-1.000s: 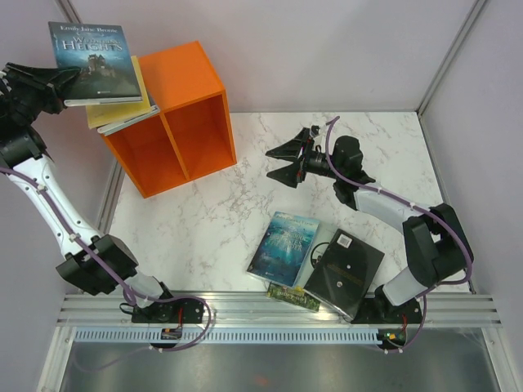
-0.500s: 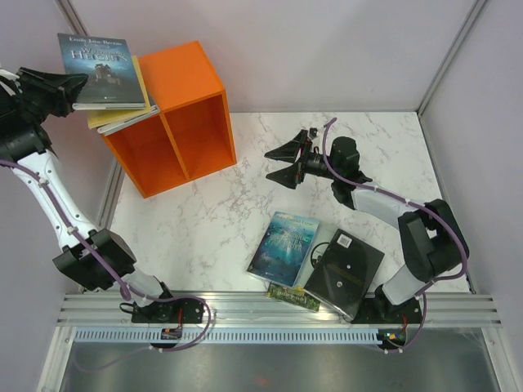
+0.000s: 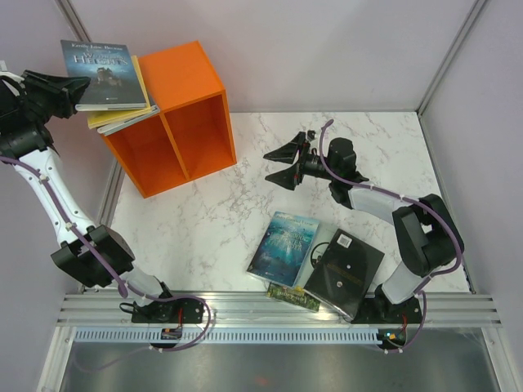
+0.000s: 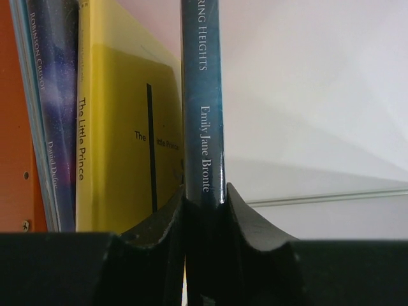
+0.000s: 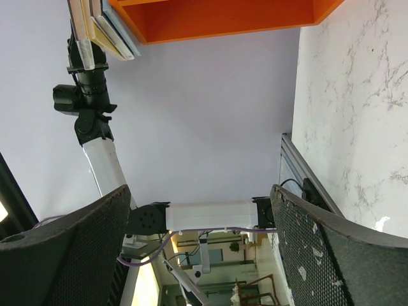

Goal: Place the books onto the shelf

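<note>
The orange shelf [image 3: 186,114] lies on the table at the back left, its two compartments facing forward. On its left top a yellow book [image 3: 116,115] rests with others under it. My left gripper [image 3: 69,88] is shut on a dark blue book [image 3: 101,72], held flat just above that stack. In the left wrist view the dark blue book [image 4: 203,115] stands in my left gripper [image 4: 204,192], beside the yellow book [image 4: 121,146] and a purple galaxy book [image 4: 56,108]. My right gripper [image 3: 282,163] hangs open and empty over mid-table. A teal book [image 3: 283,247], a black book [image 3: 343,273] and a green-gold book [image 3: 292,296] lie near the front.
A marble tabletop [image 3: 212,220] spreads between the shelf and the loose books. Grey walls close in the left, back and right sides. A metal rail [image 3: 278,306] runs along the near edge. In the right wrist view the shelf [image 5: 217,16] and the left arm [image 5: 95,115] show beyond the open fingers.
The left gripper has carried the dark blue book slightly right and down, closer over the stack on the shelf. The right gripper has drifted a little lower, still open.
</note>
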You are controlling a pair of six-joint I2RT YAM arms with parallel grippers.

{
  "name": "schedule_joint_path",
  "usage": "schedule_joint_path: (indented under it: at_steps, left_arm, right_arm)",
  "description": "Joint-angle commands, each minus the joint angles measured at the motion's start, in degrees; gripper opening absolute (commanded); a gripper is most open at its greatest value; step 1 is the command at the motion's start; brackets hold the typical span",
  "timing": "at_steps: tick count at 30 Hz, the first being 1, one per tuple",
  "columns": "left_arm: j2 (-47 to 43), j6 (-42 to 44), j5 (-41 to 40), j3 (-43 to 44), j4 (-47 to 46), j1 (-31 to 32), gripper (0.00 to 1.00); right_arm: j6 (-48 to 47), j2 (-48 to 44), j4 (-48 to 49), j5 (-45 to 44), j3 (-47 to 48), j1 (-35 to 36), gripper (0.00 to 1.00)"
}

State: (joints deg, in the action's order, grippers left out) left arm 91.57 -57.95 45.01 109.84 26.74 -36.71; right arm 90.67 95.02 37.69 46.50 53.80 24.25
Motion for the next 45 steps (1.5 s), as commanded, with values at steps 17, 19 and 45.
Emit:
schedule_joint_path:
  at_steps: [17,19,45]
  left_arm:
    - [3.6,12.2,-4.8,8.6,11.2,-0.1,0.64]
    - [3.6,13.0,-5.3,9.6,12.8,-0.6,0.7]
    - [-13.8,18.9,-39.0,22.5,37.3,-6.7,0.94]
  right_arm:
    - [1.3,1.5,5.4,0.8,1.2,0.1,0.93]
    - [1.3,1.3,5.3,0.9,0.8,0.1,0.93]
    - [-19.0,-5.5,-21.9,-1.8,2.4,-0.3,0.92]
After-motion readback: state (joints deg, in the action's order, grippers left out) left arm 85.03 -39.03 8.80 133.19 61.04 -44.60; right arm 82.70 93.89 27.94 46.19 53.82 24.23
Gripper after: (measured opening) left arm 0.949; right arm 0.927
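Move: The left gripper still pinches the spine side of Wuthering Heights, whose middle lies about 4 cm ahead and 6 cm right of it at the same height. Its place, the book stack topped by the yellow Little Prince, centres about 3 cm ahead, 8 cm right and 5 cm below; the bare shelf top is roughly 3 cm ahead, 20 cm right and 8 cm down. From the right hand the stack is some 11 cm ahead, 38 cm left and 16 cm up. Lower the left gripper about 3 cm to set Wuthering Heights on the stack, opening the fingers wide from partway down so they let go of the spine. Then draw the hand back and left, away from the stack, turning it some 40 degrees counter-clockwise and rolling its left side up, and climb at the end. Let the empty, open right hand begin to sink a little. ##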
